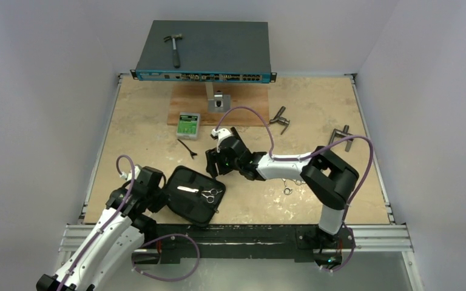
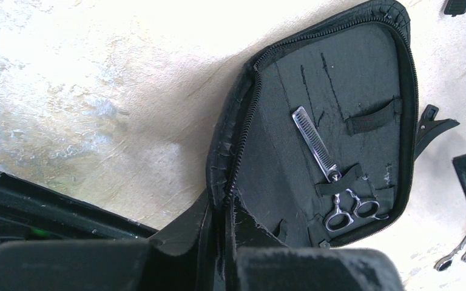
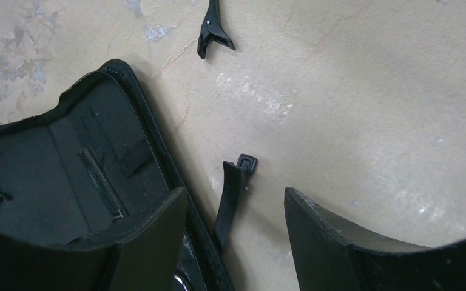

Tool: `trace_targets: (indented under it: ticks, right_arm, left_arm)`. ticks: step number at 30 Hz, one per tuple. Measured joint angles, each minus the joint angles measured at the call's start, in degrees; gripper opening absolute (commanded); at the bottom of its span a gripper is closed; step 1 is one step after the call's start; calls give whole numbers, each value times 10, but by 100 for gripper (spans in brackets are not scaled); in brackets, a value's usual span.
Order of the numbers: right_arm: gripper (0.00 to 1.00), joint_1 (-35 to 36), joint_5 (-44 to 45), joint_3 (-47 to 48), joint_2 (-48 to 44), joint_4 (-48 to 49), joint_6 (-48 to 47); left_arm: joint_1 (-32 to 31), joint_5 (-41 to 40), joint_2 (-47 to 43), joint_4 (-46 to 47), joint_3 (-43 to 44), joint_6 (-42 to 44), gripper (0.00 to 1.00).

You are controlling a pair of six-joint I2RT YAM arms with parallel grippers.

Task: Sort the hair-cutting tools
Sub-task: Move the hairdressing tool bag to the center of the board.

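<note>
An open black case lies near the left arm. One pair of silver scissors with a toothed blade is tucked under a strap inside it. My left gripper is shut on the case's zipped edge. A second pair of scissors lies on the table under the right arm. A black hair clip rests beyond the case. My right gripper is open just past the case's far edge. A second black hair clip lies on the table between its fingers, untouched.
At the back a network switch stands on a stand with a hammer on top. A green-and-white box sits in front of it. Grey T-handle tools lie at the far right.
</note>
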Motion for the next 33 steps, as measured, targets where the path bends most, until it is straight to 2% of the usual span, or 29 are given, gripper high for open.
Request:
trace_targets:
  ticks: [5,14,18,21,27,33]
  right_arm:
    - [53,4,-11,30,39,-10,-3]
    - [32,5,-14,64,77,-36,-3]
    - [17,5,-14,69,84,-37,-2]
    - [0,5,-13,69,83,-37,3]
    - [0,-5,12,31,45,-46,18]
    - [0,-58,73,-57,-109,-80,29]
  left_arm:
    - [0,0,0,0,0,0,0]
    - [0,1,-1,1,0,0,0]
    - [0,2,-1,3,-3,0,0]
    - [0,6,1,15,-10,2,0]
    - [0,38,31,86,-33,12,0]
    - [0,87,119,231,-49,23,0]
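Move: Just under the right fingers, some 4 cm lower, about 2 cm left and 1 cm back, lies a black hair clip along the bag's edge. The bag's middle is roughly 10 cm back and 5 cm left of that hand; a second clip lies 9 cm ahead and 8 cm left, the comb 11 cm ahead and 10 cm right. From the left hand, still gripping the bag's near-left edge, the board's middle is about 18 cm ahead and 22 cm right, the clip 12 cm ahead and 14 cm right. Sinking some 3 cm and easing left, the right hand shuts its open fingers on the hair clip beside the bag, then sweeps about 9 cm right while rising, turning clockwise, away from the bag. Only then does the left hand, keeping its pinch on the bag's edge, shift right and forward, 4 to 5 cm each way, sinking slightly and taking the bag along. ##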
